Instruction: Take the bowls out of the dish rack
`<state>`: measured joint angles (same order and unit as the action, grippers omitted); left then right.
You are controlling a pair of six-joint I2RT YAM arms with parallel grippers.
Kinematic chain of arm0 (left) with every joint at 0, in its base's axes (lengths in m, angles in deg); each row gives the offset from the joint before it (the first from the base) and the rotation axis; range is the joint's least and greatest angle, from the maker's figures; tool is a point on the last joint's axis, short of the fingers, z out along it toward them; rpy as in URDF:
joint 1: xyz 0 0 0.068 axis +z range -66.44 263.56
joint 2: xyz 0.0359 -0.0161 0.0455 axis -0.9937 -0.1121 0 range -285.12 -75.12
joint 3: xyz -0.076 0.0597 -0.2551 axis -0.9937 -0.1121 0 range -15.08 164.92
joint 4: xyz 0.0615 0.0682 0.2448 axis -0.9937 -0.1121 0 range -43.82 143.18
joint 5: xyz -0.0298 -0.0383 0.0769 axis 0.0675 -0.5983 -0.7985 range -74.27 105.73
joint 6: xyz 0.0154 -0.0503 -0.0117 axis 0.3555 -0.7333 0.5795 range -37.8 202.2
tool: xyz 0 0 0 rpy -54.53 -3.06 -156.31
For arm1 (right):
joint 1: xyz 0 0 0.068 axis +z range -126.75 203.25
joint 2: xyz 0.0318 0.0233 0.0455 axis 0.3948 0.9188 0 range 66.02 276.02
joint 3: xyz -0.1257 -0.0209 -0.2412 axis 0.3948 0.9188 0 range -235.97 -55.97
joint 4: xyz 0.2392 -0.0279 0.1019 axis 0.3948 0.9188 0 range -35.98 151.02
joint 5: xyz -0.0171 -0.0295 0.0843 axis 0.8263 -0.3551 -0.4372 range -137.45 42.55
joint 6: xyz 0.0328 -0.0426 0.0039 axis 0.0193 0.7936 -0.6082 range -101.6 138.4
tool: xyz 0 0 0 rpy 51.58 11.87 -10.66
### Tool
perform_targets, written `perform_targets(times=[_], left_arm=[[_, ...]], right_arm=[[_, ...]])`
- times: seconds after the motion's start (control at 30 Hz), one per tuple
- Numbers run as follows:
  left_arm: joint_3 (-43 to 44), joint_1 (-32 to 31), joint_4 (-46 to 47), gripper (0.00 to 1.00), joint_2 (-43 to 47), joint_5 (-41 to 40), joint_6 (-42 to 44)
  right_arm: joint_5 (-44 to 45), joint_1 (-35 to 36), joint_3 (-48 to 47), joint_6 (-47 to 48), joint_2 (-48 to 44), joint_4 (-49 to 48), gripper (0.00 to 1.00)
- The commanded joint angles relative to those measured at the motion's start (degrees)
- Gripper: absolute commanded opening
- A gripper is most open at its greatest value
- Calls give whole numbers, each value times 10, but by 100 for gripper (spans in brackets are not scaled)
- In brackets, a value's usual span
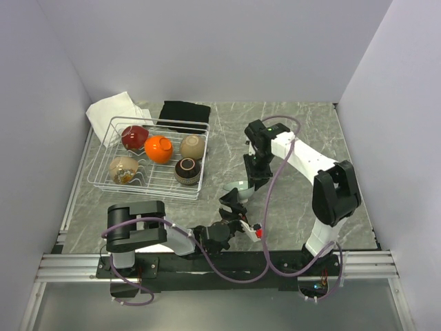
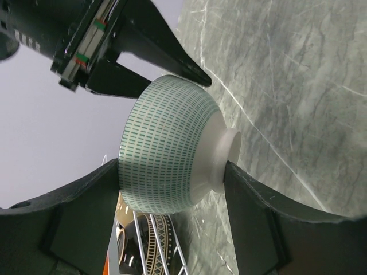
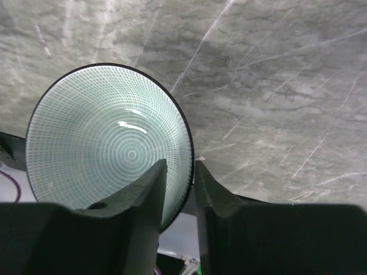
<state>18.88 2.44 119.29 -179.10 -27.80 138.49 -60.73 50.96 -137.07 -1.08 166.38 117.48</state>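
Observation:
A pale teal bowl (image 1: 240, 189) hangs tilted above the table, right of the dish rack (image 1: 103, 148). My left gripper (image 1: 231, 207) is shut on it. In the left wrist view one finger presses the bowl's (image 2: 172, 149) rim side and the other its white foot. My right gripper (image 3: 180, 166) is closing on the bowl's (image 3: 109, 137) dark rim, one finger inside and one outside. In the rack sit a dark red bowl (image 1: 135, 136), an orange one (image 1: 158, 149), a beige one (image 1: 192, 146), a tan-brown one (image 1: 124, 168) and a dark brown one (image 1: 187, 170).
A white cloth (image 1: 114, 109) and a black cloth (image 1: 184, 112) lie behind the rack at the back of the grey marbled table (image 1: 310, 131). Purple cables loop from both arms over the near edge. White walls close in the table on three sides.

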Motion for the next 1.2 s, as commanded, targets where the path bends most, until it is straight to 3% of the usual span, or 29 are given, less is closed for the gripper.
perform_targets(times=[0.0, 0.13, 0.2, 0.23, 0.33, 0.37, 0.43, 0.47, 0.57, 0.83, 1.17], left_arm=[[3, -3, 34, 1, 4, -15, 7], [3, -5, 29, 9, 4, -16, 7], [4, -6, 22, 20, 5, -17, 1], [4, -8, 20, 24, 5, -18, 0], [1, -10, 19, 49, 9, -21, -7], [1, -11, 19, 64, 10, -23, -8], [-1, -13, 19, 76, 12, -26, -13], [-2, -14, 18, 87, 14, -27, -15], [-5, -17, 10, 100, 21, -34, -31], [-5, -18, -64, 100, 69, -26, -134], [47, 10, -284, 99, 142, 73, -364]], right_arm=[[7, 15, -22, 25, 21, 44, 29], [8, 20, -30, 37, 41, 56, 8], [11, 20, -36, 41, 46, 62, 1], [18, 20, -37, 43, 49, 65, 0], [23, 20, -43, 38, 53, 66, 0], [27, 20, -44, 36, 53, 62, 0], [32, 19, -49, 28, 54, 58, 0], [36, 18, -52, 24, 53, 54, 0], [42, 10, -63, 14, 55, 46, 0], [59, -71, -85, -23, 34, -11, 0], [132, -215, -73, -96, -6, -211, 0]])
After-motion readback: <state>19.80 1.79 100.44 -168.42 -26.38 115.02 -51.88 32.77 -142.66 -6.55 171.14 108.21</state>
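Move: The light green bowl's middle is about 6 cm left of the right hand and a centimetre back, just below it; the half-shut right fingers already straddle its rim. The left hand still holds this bowl between rim and foot, its middle some 3 cm ahead and 4 cm right of that hand. In the rack, the dark bowl stands about 27 cm left and 7 cm ahead of the right hand, and the beige bowl some 25 cm left and 16 cm ahead. Down about 2 cm goes the right hand while its fingers shut on the green bowl's rim, pinching the wall; only then do the left fingers open wide and let go of rim and foot. The right hand then carries the bowl forward and right, roughly 15 cm at quickening pace, turning some 25 degrees clockwise, while the left eases back slightly and tips its fingers down. ##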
